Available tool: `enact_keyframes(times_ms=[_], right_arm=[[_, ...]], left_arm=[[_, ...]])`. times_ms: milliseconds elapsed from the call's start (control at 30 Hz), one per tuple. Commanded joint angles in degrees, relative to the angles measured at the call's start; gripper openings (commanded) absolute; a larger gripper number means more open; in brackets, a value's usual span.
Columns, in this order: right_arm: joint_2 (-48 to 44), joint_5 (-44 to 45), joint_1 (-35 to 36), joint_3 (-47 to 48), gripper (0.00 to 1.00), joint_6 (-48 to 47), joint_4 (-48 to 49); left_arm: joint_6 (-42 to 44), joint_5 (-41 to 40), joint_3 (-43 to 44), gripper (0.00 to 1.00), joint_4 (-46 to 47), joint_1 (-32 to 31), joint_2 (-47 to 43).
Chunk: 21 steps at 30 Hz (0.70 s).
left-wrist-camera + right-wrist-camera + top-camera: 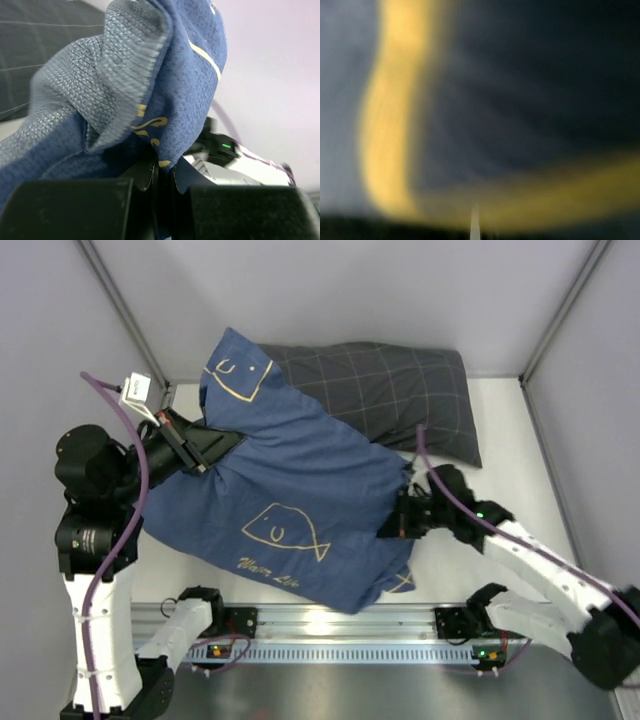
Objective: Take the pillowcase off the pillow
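Note:
The blue pillowcase [290, 500] with its cream whale print hangs lifted over the middle of the table. My left gripper [210, 445] is shut on a fold at its upper left edge. In the left wrist view the blue cloth [185, 75] rises out of the shut left gripper [165, 185], paler inner side showing. My right gripper [385, 528] sits at the case's right edge, its tips hidden by the cloth. The right wrist view is a close blur: most likely a line of the case's cream print [385, 125] around a dark area, with the jaws shut. I cannot tell whether they pinch anything.
A dark grey checked pillow [390, 390] lies at the back right, partly under the blue case. A metal rail [330, 620] runs along the near edge between the arm bases. Grey walls with metal posts close in the back and both sides.

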Motion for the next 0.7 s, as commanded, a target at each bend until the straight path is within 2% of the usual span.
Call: enact_keyframes(times_ms=[0,33,100,133,200,233,267,300,367,433,500,600,633,667], right_arm=[[13.9,5.7,8.1,4.9,0.0,5.4,22.3],[21.6,6.1,10.2,6.7,0.0,6.2,28.4],[29.2,4.4,11.5,14.1,0.0,8.0,33.9],[36.2,3.6,12.4,17.2,0.0,9.4,36.0],[43.1,-2.2,13.4,26.6,0.0,14.2,44.6],[49.8,-3.5,14.7,30.6,0.0,15.9,46.7],[53.2,-5.3,15.4,39.3,0.0,17.7,48.9],[56.2,-9.3,16.2,43.5,0.0,21.2,50.2],[63.4,-11.6,18.2,54.0,0.0,24.2,52.2],[65.8,-12.5,17.7,56.6,0.0,27.1,52.4],[65.2,-12.2,15.4,53.9,0.0,30.5,56.9],[65.4,-15.3,12.1,51.6,0.0,31.7,57.9],[65.0,-15.5,11.4,50.5,0.0,31.9,58.2],[64.9,-15.4,10.6,48.3,0.0,32.3,59.2]], left_arm=[[-5.3,10.1,7.0,0.0,8.9,0.0,1.6],[-5.7,13.4,9.4,0.0,8.9,0.0,2.3],[-6.6,15.8,11.8,0.0,8.9,0.0,3.9],[-6.8,16.6,13.2,0.0,8.8,-0.1,4.1],[-7.5,17.1,16.8,0.0,8.8,-0.1,4.3],[-7.9,16.9,17.7,0.0,8.9,-0.1,4.5],[-8.9,16.8,18.8,0.0,9.1,0.0,4.7],[-9.3,16.7,18.7,0.0,9.3,0.0,4.8],[-9.5,15.7,17.5,0.0,9.5,0.0,4.7],[-9.8,15.3,11.9,0.0,12.1,0.0,4.4],[-11.3,15.8,4.5,0.0,14.9,0.0,3.9],[-11.2,15.4,-0.4,0.0,17.9,-0.7,4.0],[-11.2,14.7,-2.6,0.0,18.6,-1.6,4.2],[-11.9,13.4,-3.9,0.0,21.3,-5.8,4.7]])
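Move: Hanging from the left fingers, the pillowcase has its middle about 13 cm right of and 24 cm below that hand, nearly level with it fore and aft. From the right hand that middle is some 22 cm left, 4 cm ahead and 8 cm higher. The bunch in the left grip lies about 36 cm to the right hand's left, 3 cm ahead and 32 cm up; the plaid pillow lies 38 cm ahead of the right hand, 6 cm left and 10 cm lower. Sweeping left and forward, the right hand pushes the pillowcase's right side along with its shut fingers towards the left grip, about 27 cm left and 16 cm forward, dipping slightly, then rising; its fingers tip up some 30 degrees to nearly level. The left keeps its pinch, lifting and drawing back, then coming down and forward again, ending a little higher and to the right. ##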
